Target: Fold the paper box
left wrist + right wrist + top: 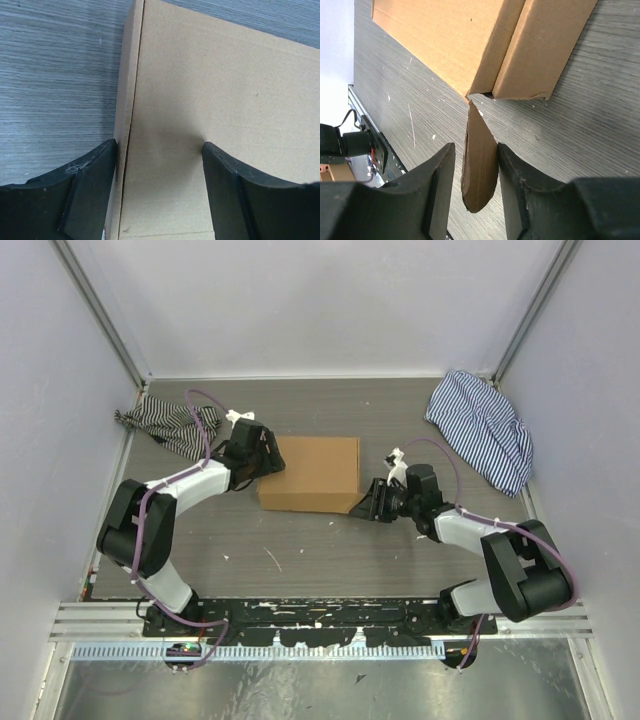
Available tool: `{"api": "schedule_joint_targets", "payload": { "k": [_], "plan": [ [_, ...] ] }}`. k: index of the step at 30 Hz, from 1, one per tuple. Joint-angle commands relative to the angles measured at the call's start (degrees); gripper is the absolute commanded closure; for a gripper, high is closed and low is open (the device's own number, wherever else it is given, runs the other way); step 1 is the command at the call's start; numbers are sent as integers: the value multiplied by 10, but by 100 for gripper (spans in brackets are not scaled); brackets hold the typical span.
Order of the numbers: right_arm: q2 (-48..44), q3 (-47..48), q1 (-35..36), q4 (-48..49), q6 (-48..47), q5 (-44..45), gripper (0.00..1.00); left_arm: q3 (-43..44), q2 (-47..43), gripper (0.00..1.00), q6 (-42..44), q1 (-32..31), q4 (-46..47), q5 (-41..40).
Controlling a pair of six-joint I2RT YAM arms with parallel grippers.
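Note:
The paper box [310, 472] is a shallow brown cardboard box lying closed in the middle of the table. My left gripper [262, 455] stands open at the box's left end. In the left wrist view the box [210, 90] fills the middle and right of the frame, and the left gripper [160, 150] straddles its left edge, one finger beside the side wall and one on the lid. My right gripper [365, 502] is at the near right corner. There a rounded flap [480, 160] sticks out of the box [455, 40] between the fingers of the right gripper [475, 146]. It touches one finger, with a small gap to the other.
A dark striped cloth [175, 425] lies bunched at the back left, just behind my left arm. A blue striped cloth [483, 428] lies at the back right. Grey walls enclose the table on three sides, and a metal rail [320, 620] runs along the near edge.

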Motion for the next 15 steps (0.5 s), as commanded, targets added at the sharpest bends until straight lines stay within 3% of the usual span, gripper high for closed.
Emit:
{"api": "schedule_joint_targets", "payload": {
  "k": [1,5,15],
  "plan": [
    [-34,16,6,98,16,-15,60,-14,19,28,1,-12,-60,18],
    [-36,35,6,79,22,-23,74,-11,18,28,2,-13,-71,16],
    [-54,45,6,54,24,-58,84,-9,15,29,4,-16,-80,17]
  ]
}}
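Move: My right hand already has the corner tab of the box's front flap between its half-open fingers, roughly level with the fingertips and about 1 cm to their left. From there the front flap's middle lies some 11 cm left and 2 cm ahead; the box's middle is about 11 cm left, 9 cm ahead and 2 cm lower. From my left hand the tab is roughly 13 cm back and 18 cm right, at about the same height. With my right hand almost still, I shut the fingers onto the corner tab and pinch it, then lift it straight up by about 2 cm without really turning the wrist. My left hand stays at the box's left edge, one finger outside the side and the other over the top. ##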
